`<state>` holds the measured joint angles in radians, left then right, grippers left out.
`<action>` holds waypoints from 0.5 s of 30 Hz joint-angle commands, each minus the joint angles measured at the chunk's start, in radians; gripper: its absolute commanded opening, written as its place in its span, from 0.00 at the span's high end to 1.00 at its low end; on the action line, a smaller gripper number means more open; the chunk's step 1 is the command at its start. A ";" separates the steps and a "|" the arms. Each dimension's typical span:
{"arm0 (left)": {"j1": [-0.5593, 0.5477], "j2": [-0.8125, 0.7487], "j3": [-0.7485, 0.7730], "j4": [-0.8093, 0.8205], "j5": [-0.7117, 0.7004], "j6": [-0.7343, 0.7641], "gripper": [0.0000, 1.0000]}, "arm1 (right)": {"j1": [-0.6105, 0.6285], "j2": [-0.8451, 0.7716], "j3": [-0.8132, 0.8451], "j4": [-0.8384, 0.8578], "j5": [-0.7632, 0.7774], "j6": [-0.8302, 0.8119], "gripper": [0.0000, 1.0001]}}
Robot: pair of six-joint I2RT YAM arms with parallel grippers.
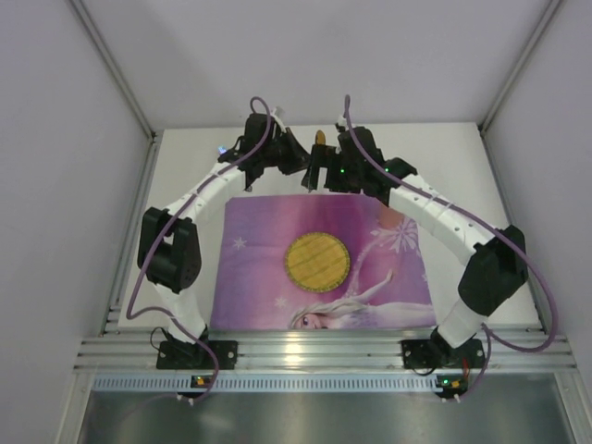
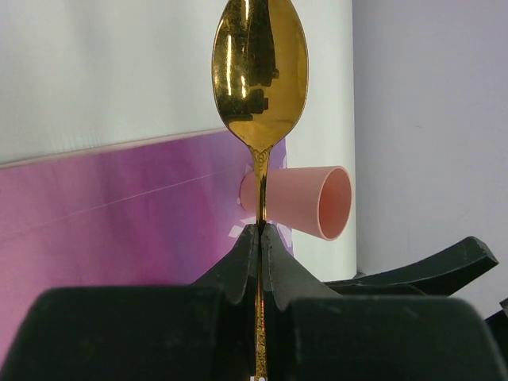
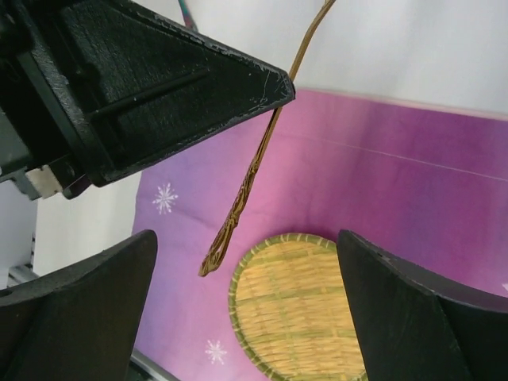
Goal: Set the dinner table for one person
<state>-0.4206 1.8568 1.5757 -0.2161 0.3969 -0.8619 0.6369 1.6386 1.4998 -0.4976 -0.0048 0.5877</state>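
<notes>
My left gripper (image 2: pixel 260 230) is shut on the handle of a gold spoon (image 2: pixel 260 67), which it holds in the air with the bowl pointing away. In the top view the left gripper (image 1: pixel 291 159) and the right gripper (image 1: pixel 319 171) meet over the far edge of the purple placemat (image 1: pixel 259 268), on the white dinner table (image 1: pixel 185 166). The spoon's (image 3: pixel 242 194) handle end hangs between the open fingers of my right gripper (image 3: pixel 246 236), touching neither. A round woven plate (image 3: pixel 298 317) lies on the placemat below.
A pink cup (image 2: pixel 305 202) stands upright at the placemat's corner, its mouth up. The woven plate (image 1: pixel 316 260) sits mid-placemat. White walls close in the table on three sides. A silver rail (image 1: pixel 314 353) runs along the near edge.
</notes>
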 commanded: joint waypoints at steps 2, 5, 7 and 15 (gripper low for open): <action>-0.004 -0.064 0.017 0.078 0.019 -0.017 1.00 | 0.023 0.059 0.066 0.053 -0.035 0.012 0.12; -0.004 -0.062 0.026 0.093 0.036 -0.034 1.00 | 0.023 0.099 0.086 0.053 -0.034 0.004 0.56; -0.004 -0.071 0.012 0.107 0.052 -0.043 1.00 | 0.024 0.124 0.112 0.033 -0.017 0.003 0.79; 0.006 -0.123 -0.075 0.129 0.098 -0.013 1.00 | 0.009 0.086 0.094 -0.007 0.031 -0.031 1.00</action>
<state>-0.4068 1.8072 1.5105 -0.1612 0.4042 -0.8803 0.6460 1.7706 1.5661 -0.5240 -0.0067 0.5831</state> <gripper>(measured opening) 0.021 0.024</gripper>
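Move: The left hand holds the upright-tilted spoon by its handle, near the bowl; the free handle end hangs some 7 cm behind and 4 cm below that hand. From the open right hand this handle end is only about 1 cm ahead, 2 cm left and 4 cm below. The plate lies about 9 cm back and straight under the right hand's line, roughly 17 cm lower; the cup is 20 cm to its right, about 2 cm ahead and 12 cm lower. The right hand sinks about 4 cm, easing a little left and forward to the handle end hanging below the left fingers, and its wide-open jaws shut fully so that the fingertips pinch the spoon's handle, with barely a tilt of the wrist. The left hand keeps its closed grip nearer the bowl and stays almost in place, creeping up and left by only about 1 cm each and not yet letting go. ##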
